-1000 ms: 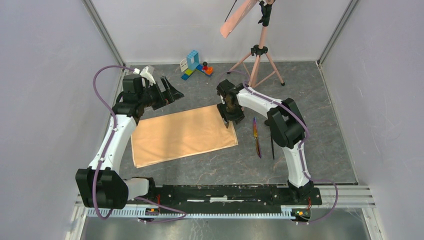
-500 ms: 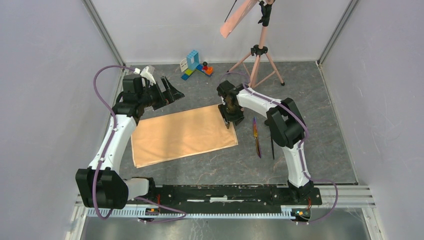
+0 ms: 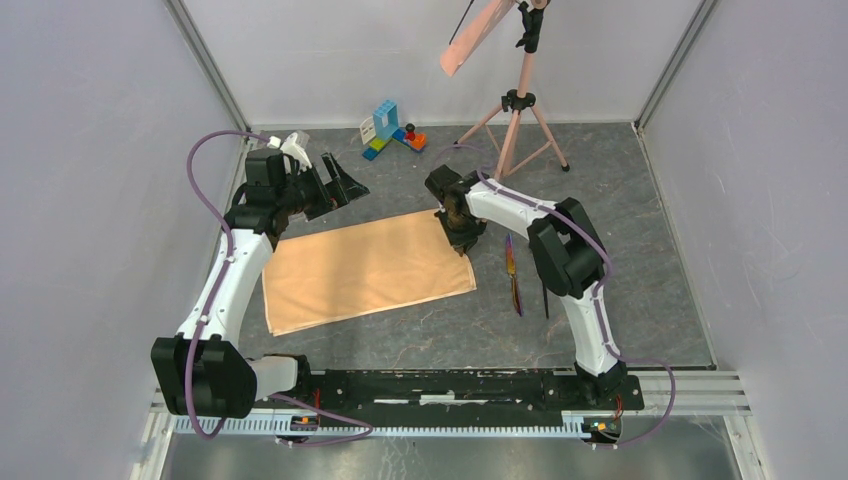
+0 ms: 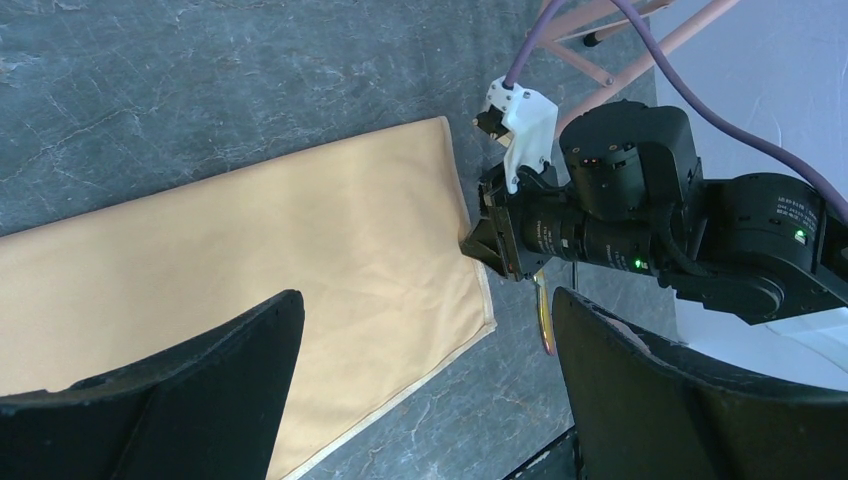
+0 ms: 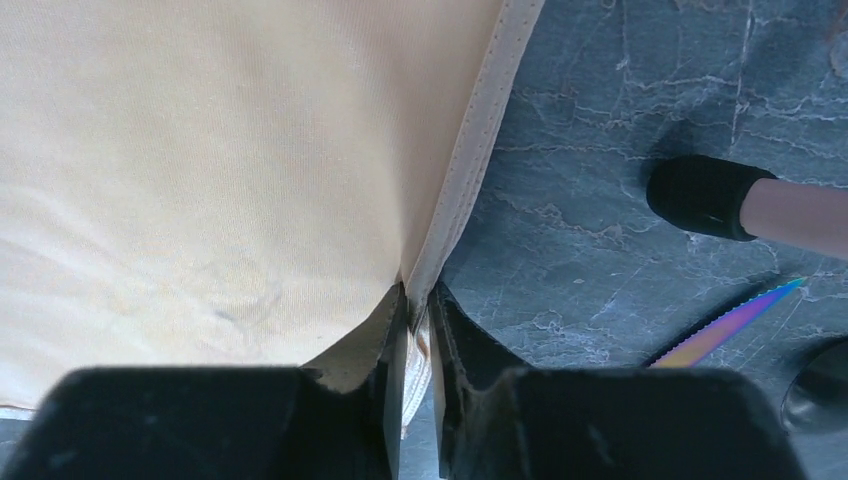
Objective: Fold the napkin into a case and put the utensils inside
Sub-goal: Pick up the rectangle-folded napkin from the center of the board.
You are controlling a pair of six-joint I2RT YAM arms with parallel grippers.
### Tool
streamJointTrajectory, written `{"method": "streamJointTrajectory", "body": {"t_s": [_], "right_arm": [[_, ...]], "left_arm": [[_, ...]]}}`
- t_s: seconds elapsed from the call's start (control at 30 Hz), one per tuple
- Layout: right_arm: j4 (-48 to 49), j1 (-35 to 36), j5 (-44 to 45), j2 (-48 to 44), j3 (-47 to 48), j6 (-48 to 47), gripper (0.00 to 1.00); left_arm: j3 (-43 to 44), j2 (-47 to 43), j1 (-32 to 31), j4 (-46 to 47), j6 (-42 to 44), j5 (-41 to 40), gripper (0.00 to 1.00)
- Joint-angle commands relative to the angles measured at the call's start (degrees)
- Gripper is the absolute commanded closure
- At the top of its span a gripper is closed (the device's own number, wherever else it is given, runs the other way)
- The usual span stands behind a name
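Note:
The peach-tan napkin (image 3: 365,270) (image 4: 250,260) (image 5: 200,150) lies spread flat on the grey table; no case is in view. My right gripper (image 3: 462,235) (image 5: 418,295) is shut on the napkin's right hem about midway along it, and the edge is pinched up between the pads. The utensils lie to the right of the cloth: an iridescent knife (image 3: 513,275) (image 4: 543,320) (image 5: 730,322) and a thin black piece (image 3: 545,290). My left gripper (image 3: 340,185) (image 4: 428,300) hangs open high up by the middle of the napkin's far edge, holding nothing.
A pink tripod (image 3: 515,110) with a salmon strip (image 3: 475,35) stands at the back right; one of its black feet (image 5: 705,195) is near my right gripper. Toy blocks (image 3: 392,130) sit at the back. Walls close in on three sides.
The right gripper's jaws have closed on the napkin's right hem, and the wrist has shifted slightly towards the far left. The left arm has not moved.

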Motion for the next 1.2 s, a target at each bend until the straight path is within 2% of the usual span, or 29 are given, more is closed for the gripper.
{"method": "streamJointTrajectory", "body": {"t_s": [0.0, 0.07, 0.1, 0.27, 0.4, 0.6, 0.83, 1.03, 1.17], "right_arm": [[3.84, 1.09, 3.02, 7.02, -4.01, 0.51, 0.86], [5.02, 1.12, 4.15, 6.34, -3.85, -1.08, 0.98], [5.54, 1.13, 4.38, 5.90, -3.29, -2.63, 1.00], [7.74, 1.09, 10.36, 1.35, -0.48, -8.79, 1.00], [5.29, 1.94, 16.90, -2.26, 1.06, -10.66, 1.00], [7.92, 3.48, 22.77, -9.53, -4.65, -11.35, 1.00], [8.18, 3.83, 29.74, -12.46, -5.81, -15.01, 1.00], [10.56, 4.83, 29.09, -15.43, -6.28, -18.39, 1.00], [12.64, 6.32, 23.58, -16.30, -6.11, -20.39, 1.00]], "left_arm": [[0.29, -0.32, -0.06, 1.97, -1.17, 1.52, 0.00], [0.29, -0.18, -0.09, 2.02, -1.19, 1.65, 0.00], [0.34, -0.19, -0.09, 2.00, -1.16, 1.70, 0.00], [0.30, 0.12, -0.07, 1.97, -1.21, 1.83, 0.00], [0.29, 0.16, -0.07, 1.96, -1.07, 1.53, 0.00], [0.05, 0.48, 0.22, 2.10, -1.34, 1.51, 0.00], [-0.76, -0.17, 0.25, 2.51, -1.21, -0.60, 0.00], [-0.84, -0.43, 0.75, 2.24, -0.95, -1.91, 0.00], [-1.02, -0.58, 1.53, 2.35, -1.04, -2.54, 0.00]]}}
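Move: The napkin's right edge is already between my right fingertips, about 1 cm above the board; the napkin's middle lies some 19 cm to the left and 4 cm back. A tripod foot stands roughly 6 cm to my right and 4 cm ahead, the knife about 10 cm to my right and 5 cm back, the spoon some 16 cm to my right and 6 cm back. From my idle left hand, that edge lies about 21 cm right, level, some 22 cm below. I shut my right fingers the rest of the way, pinching the hem of the napkin's right edge. Keeping that grip, I carry it forward, then right and steeply up off the board, about 9 cm up and 4 cm each forward and right in all, while the wrist tilts some 30 degrees so my fingers swing forward and to the right. ##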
